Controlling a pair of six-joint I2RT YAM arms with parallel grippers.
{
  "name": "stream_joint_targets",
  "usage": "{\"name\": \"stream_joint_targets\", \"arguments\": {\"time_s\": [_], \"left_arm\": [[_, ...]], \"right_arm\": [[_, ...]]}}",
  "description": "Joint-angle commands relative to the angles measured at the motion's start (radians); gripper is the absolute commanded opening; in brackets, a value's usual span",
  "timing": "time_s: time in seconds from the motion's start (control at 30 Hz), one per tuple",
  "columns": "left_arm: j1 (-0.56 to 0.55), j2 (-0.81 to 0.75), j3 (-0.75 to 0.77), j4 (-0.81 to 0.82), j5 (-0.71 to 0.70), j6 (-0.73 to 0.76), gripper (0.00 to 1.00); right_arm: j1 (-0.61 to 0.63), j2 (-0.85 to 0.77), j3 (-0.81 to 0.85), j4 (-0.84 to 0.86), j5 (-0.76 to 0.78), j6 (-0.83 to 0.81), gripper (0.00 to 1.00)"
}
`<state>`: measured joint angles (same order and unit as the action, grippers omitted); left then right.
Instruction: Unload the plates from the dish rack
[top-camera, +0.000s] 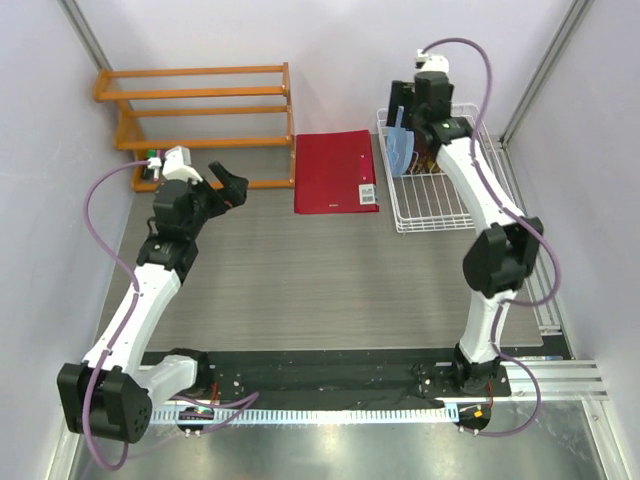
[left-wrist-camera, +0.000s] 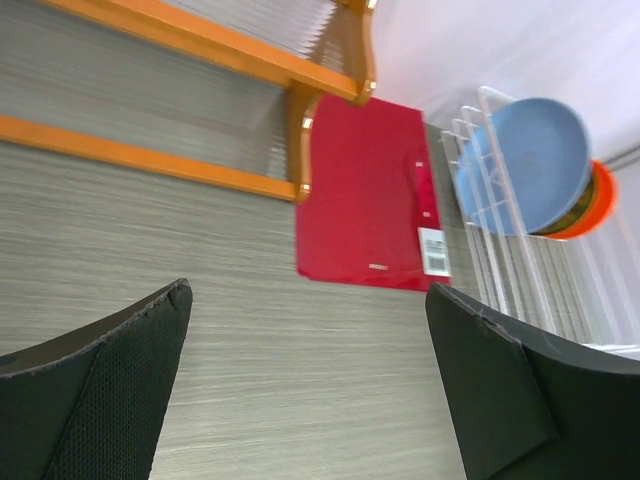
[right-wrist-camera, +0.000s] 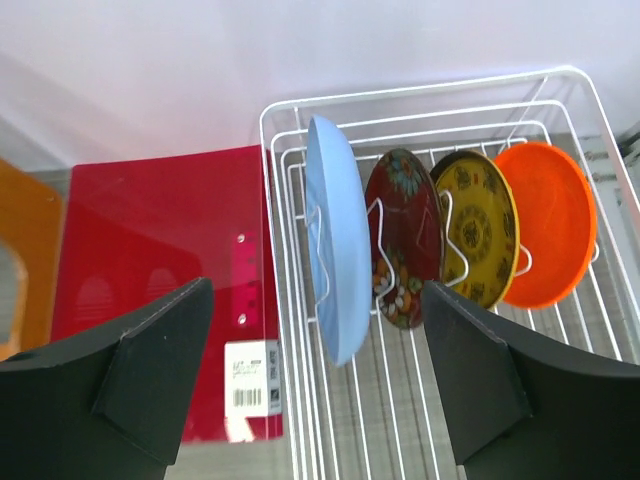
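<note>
The white wire dish rack (right-wrist-camera: 420, 95) holds the plates upright in its slots: light blue (right-wrist-camera: 338, 250), red floral (right-wrist-camera: 402, 240), yellow patterned (right-wrist-camera: 478, 230) and orange (right-wrist-camera: 545, 225), left to right. My right gripper (right-wrist-camera: 317, 290) hangs open above the rack's left end, its jaws straddling the blue and floral plates without touching them. In the top view the right gripper (top-camera: 410, 125) is over the rack (top-camera: 440, 205) at the back right. My left gripper (top-camera: 232, 185) is open and empty over bare table near the shelf, and its wrist view shows the blue plate (left-wrist-camera: 530, 165) far off.
An orange wooden shelf (top-camera: 200, 110) stands at the back left. A flat red folder (top-camera: 336, 172) lies between the shelf and the rack, its edge against the rack's left side. Walls close in behind and on both sides.
</note>
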<state>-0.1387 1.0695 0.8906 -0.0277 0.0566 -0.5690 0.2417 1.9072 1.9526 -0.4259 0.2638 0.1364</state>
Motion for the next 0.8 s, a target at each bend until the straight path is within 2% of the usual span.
{"name": "stream_joint_targets", "arguments": {"time_s": [0.0,0.3,0.57,0.6,0.7,0.77], "left_arm": [[-0.065,0.018,-0.008,-0.028,-0.227,0.104,0.99],[-0.11,0.06,-0.019,-0.031,-0.356,0.155,1.0],[-0.116,0.075,-0.022,-0.025,-0.35,0.153,0.99],[-0.116,0.073,-0.027,-0.021,-0.35,0.156,0.99],[-0.116,0.075,-0.028,-0.021,-0.365,0.165,0.99],[-0.116,0.079,-0.028,-0.021,-0.362,0.166,0.99]], "right_arm": [[0.05,0.105,0.184,-0.051,0.216,-0.11,0.88],[0.067,0.28,0.327,-0.079,0.366,-0.173,0.83],[0.065,0.332,0.312,-0.082,0.347,-0.178,0.73],[0.065,0.34,0.312,-0.082,0.345,-0.178,0.71],[0.067,0.346,0.309,-0.082,0.36,-0.187,0.53],[0.068,0.352,0.304,-0.082,0.362,-0.192,0.53]]}}
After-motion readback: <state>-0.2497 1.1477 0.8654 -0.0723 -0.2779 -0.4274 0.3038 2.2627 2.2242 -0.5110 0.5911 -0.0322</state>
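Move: The blue plate stands on edge in the rack about 7 cm ahead of the right hand and some 13 cm below it, with no clear sideways offset. The flowered plate is about 4 cm to its right, the yellow plate 9 cm and the orange plate 14 cm, all roughly level with it. The red folder lies about 15 cm left of the right hand, 3 cm ahead, far below. From the left hand the blue plate is about 22 cm ahead, 35 cm to the right and 11 cm lower. Forward first, by about 5 cm, then mostly down, nearly 9 cm in all, the right hand goes to the blue plate's upper rim, rolling its left side down some 20 degrees while tipping down and turning slightly clockwise. Its fingers close from nearly wide to about half, one on each side of the rim. The empty left hand sinks about 5 cm, rolling its left side up. ##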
